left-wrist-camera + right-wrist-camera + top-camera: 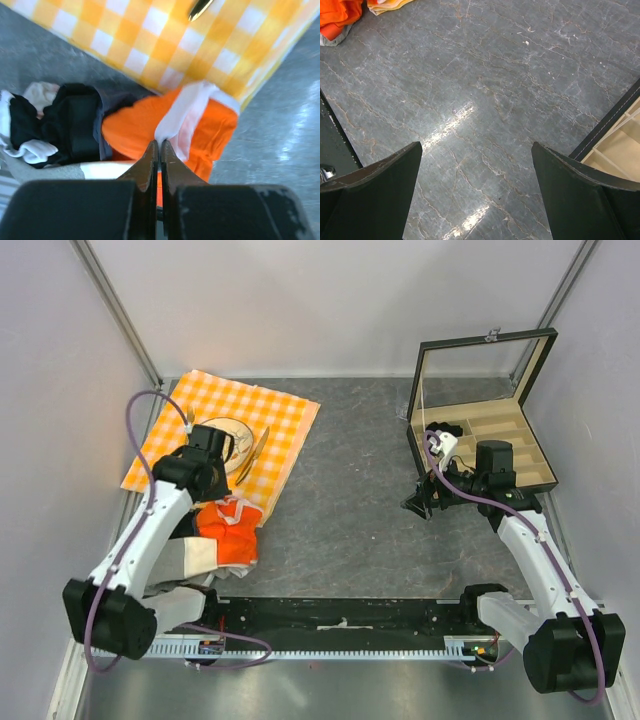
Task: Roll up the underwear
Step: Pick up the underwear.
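The underwear (236,532) is a small orange-red garment with white trim, lying bunched at the near edge of the checkered cloth; it also shows in the left wrist view (132,127). My left gripper (160,145) lifts its far edge; its jaws are pressed together with a peak of the white trim pinched at the fingertips. My right gripper (418,502) hovers far to the right beside the box, its fingers wide apart over bare tabletop (476,146), holding nothing. A corner of the underwear (335,17) shows at the top left of the right wrist view.
An orange-white checkered cloth (230,405) carries a plate (238,435) with cutlery at the back left. A black fabric bundle (70,120) and grey-white cloth (185,558) lie left of the underwear. An open wooden compartment box (490,430) stands at the back right.
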`<state>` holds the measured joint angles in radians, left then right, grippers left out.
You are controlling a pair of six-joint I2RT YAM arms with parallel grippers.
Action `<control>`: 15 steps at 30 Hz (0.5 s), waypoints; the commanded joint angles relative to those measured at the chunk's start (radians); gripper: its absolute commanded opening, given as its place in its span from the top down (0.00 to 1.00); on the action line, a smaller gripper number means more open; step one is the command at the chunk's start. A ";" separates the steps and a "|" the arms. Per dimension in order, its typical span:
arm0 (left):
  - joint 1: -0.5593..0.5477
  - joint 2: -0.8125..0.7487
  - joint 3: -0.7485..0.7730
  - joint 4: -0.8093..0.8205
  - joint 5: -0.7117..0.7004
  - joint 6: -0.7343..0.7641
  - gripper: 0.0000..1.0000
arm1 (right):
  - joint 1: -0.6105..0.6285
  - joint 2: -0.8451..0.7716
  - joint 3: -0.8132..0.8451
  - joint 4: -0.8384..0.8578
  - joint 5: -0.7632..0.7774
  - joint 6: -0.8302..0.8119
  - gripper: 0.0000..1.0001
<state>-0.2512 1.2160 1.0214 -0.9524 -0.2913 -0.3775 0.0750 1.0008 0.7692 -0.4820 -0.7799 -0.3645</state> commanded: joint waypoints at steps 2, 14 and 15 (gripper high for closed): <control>0.000 -0.133 0.163 -0.069 -0.028 -0.009 0.98 | 0.005 -0.001 0.039 0.010 -0.004 -0.025 0.02; -0.005 -0.216 0.460 -0.078 0.367 0.084 0.98 | 0.005 0.013 0.033 0.003 -0.024 -0.057 0.02; -0.010 -0.214 0.470 -0.071 0.403 0.081 0.98 | 0.003 0.012 0.033 0.002 -0.025 -0.059 0.02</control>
<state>-0.2512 0.9974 1.4220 -1.0256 -0.1184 -0.3454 0.0750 1.0122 0.7692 -0.4877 -0.7795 -0.3916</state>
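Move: The left hand already pinches the white trim of the orange underwear, with most of the cloth still heaped some 5 cm back and 5 cm below the fingers. Some 11 cm to this hand's left and 5 cm back lies the dark cloth; the grey garment is about 14 cm left and 14 cm back. The plate sits roughly 16 cm straight ahead, all of these near table height. From the right hand the underwear is about 48 cm left, 5 cm back and 10 cm below. Straight up and fast, by about 18 cm, the left hand carries the orange underwear off the pile, fingers still shut on its white trim. The wrist tips the fingertips up and forward by nearly 30 degrees and rolls a little, left side down, while the hand drifts some 3 cm right towards the end. ##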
